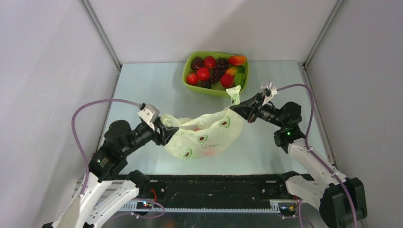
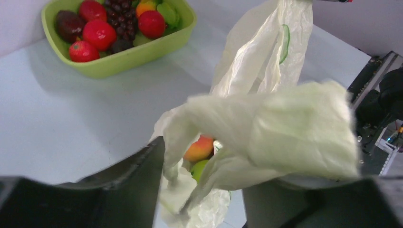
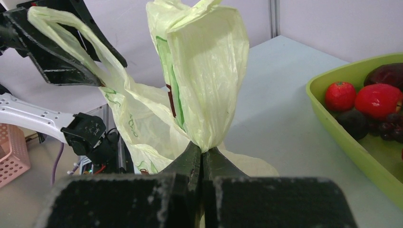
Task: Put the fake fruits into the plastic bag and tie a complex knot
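The plastic bag (image 1: 204, 135) hangs stretched between both grippers above the table, pale green with avocado prints. My right gripper (image 1: 236, 108) (image 3: 203, 151) is shut on one bunched handle (image 3: 204, 71), which stands up from the jaws. My left gripper (image 1: 166, 130) (image 2: 204, 190) is open, its fingers wide apart with the other handle (image 2: 266, 123) draped between and over them. Inside the bag I see an orange-pink peach (image 2: 199, 148) and a green apple (image 2: 199, 168). More fake fruits (image 1: 209, 71) (image 2: 100, 33) (image 3: 378, 99) lie in the lime-green tray. No knot shows.
The lime-green tray (image 1: 209, 90) (image 2: 123, 59) (image 3: 332, 123) stands at the back of the table, just behind the right gripper. Grey walls close in the table's left, right and far sides. A black rail (image 1: 214, 190) runs along the near edge. A pink basket (image 3: 12, 152) sits off the table.
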Available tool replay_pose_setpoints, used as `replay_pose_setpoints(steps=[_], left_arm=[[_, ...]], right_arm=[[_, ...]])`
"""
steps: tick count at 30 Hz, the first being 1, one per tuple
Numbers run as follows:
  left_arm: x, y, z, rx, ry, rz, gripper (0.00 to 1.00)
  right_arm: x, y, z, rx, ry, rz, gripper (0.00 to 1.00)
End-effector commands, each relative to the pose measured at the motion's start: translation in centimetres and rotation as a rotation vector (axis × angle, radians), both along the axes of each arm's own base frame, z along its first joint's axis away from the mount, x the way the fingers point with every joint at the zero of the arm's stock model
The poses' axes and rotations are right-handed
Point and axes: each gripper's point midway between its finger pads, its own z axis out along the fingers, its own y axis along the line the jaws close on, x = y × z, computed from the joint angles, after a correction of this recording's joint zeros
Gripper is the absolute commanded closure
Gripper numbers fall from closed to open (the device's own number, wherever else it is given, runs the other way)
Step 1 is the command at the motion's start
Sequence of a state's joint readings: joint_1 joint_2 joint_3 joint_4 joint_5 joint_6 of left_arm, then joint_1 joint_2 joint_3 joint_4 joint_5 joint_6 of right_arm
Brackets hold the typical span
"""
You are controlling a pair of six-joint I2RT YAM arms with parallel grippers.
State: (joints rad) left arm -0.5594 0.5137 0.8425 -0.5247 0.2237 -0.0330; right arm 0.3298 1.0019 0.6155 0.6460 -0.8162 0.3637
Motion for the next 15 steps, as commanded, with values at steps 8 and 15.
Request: replay_pose_setpoints(steps=[8, 15], left_arm=[[2.3, -6.2, 1.6, -0.025, 0.05, -0.251, 0.85], [3.5, -10.7, -0.5, 0.089, 0.167, -0.379, 1.0]], right_arm=[[-1.6, 0.9, 1.3, -0.089, -0.092, 0.01, 1.0], [-3.5, 2.9, 0.5, -0.178, -0.103, 0.059, 1.0]])
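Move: The plastic bag's left handle lies between the open left fingers, about 1 cm ahead and 1 cm right of the hand point, level with it. The peach in the bag is some 10 cm ahead of the left hand, 8 cm right and 22 cm below. From the right hand, already holding the other handle, the left handle is about 24 cm left, 8 cm back and roughly level; the green tray stands some 45 cm ahead, 3 cm left, 27 cm below. The bag's left handle is pinched as the left fingers finish shutting on it, and the left hand carries it right about 8 cm and forward some 4 cm towards the right hand, turning clockwise and tipping down. The right hand keeps its handle pinched and, later on, eases back and left to meet it, 3 to 4 cm in all. ##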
